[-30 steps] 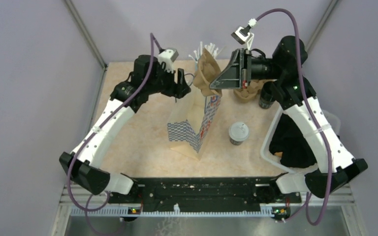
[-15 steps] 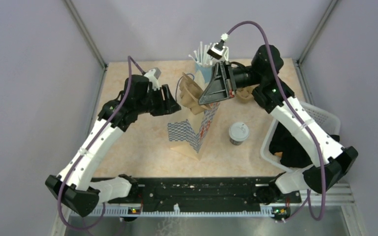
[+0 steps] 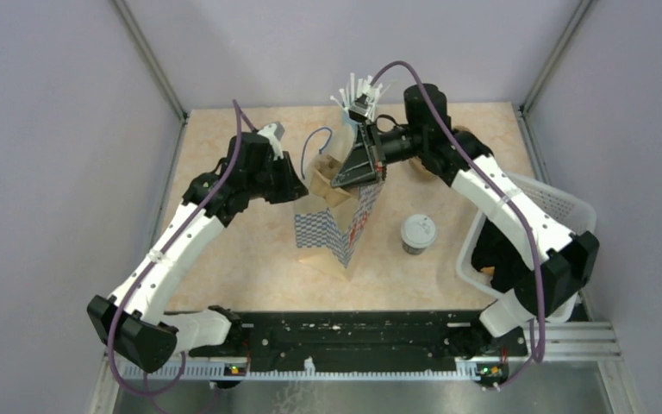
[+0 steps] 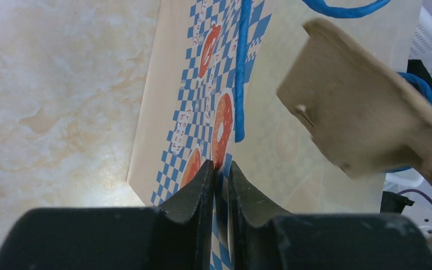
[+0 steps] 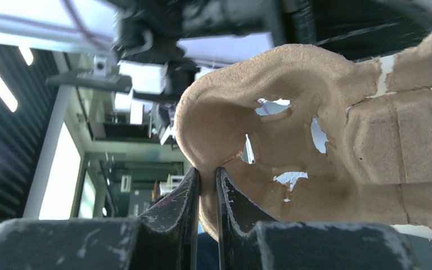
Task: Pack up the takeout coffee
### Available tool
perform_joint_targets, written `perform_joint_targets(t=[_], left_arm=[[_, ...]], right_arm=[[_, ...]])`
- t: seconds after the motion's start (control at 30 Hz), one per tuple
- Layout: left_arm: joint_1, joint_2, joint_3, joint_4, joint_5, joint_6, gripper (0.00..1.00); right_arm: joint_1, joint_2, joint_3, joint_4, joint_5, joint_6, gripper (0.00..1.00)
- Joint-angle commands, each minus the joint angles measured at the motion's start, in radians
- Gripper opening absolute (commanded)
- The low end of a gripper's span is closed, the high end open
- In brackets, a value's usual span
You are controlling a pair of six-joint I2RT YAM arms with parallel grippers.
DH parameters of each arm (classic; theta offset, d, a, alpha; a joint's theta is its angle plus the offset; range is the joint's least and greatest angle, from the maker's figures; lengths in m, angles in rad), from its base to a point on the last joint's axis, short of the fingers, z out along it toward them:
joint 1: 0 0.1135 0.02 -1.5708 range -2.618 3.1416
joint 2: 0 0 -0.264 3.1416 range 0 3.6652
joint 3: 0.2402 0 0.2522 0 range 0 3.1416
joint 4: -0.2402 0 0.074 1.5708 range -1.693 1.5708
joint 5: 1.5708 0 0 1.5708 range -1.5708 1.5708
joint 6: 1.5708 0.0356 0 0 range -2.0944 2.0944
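Note:
The takeout coffee [image 3: 418, 233], a dark cup with a white lid, stands on the table right of the paper bag [image 3: 338, 231]. The blue-checkered bag [image 4: 202, 84] stands upright. My left gripper [image 3: 302, 191] is shut on its left top edge; in the left wrist view the jaws [image 4: 219, 167] pinch the printed paper. My right gripper [image 3: 346, 177] is shut on the rim of a brown pulp cup carrier [image 3: 327, 172] and holds it tilted over the bag's mouth. In the right wrist view the jaws [image 5: 207, 171] clamp the carrier [image 5: 315, 163].
A light-blue cup of white straws [image 3: 358, 93] stands at the back behind the bag. A white basket [image 3: 560, 203] with dark contents sits at the right edge. The bag's blue cord handle [image 4: 239, 73] stands up in a loop above its mouth.
My left gripper moved to the bag and closed on its top edge. My right arm swung the carrier left and down over the bag's mouth.

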Motion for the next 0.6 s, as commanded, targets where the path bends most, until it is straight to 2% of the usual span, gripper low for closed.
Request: perform_joint_targets(t=[0.0, 0.3, 0.4, 0.57], left_arm=[[0.0, -0.014, -0.015, 0.081, 0.024, 0.044, 0.16], [-0.001, -0.043, -0.061, 0.174, 0.088, 0.151, 0.03], [-0.002, -0.06, -0.08, 0.208, 0.113, 0.203, 0.0], [-0.001, -0.067, -0.077, 0.213, 0.132, 0.264, 0.0]], right_arm=[[0.011, 0.062, 0.127, -0.269, 0.12, -0.19, 0.0], [0.02, 0.263, 0.444, -0.736, 0.255, -0.619, 0.0], [0.024, 0.287, 0.47, -0.776, 0.227, -0.728, 0.0], [0.047, 0.314, 0.467, -0.765, 0.239, -0.774, 0.0]])
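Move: The right hand, with the pulp carrier still in its fingers, has the bag's open mouth about 10 cm ahead of it, nearly in line sideways and some 13 cm below. From that hand the lidded coffee cup stands roughly 4 cm ahead and 19 cm to the right, the straw holder about 31 cm ahead and 5 cm right, both some 35 cm down. The left hand's fingers straddle the bag's left rim, about 1 cm below its hand point. The left fingers close the rest of the way, pinching the bag's left rim between their tips, while that hand shifts only about a centimetre right and swings clockwise. The right hand keeps its grip on the carrier's edge and lowers it about 7 cm and some 4 cm forward into the bag's mouth, its left-pointing fingers tipping down roughly 20 degrees. ##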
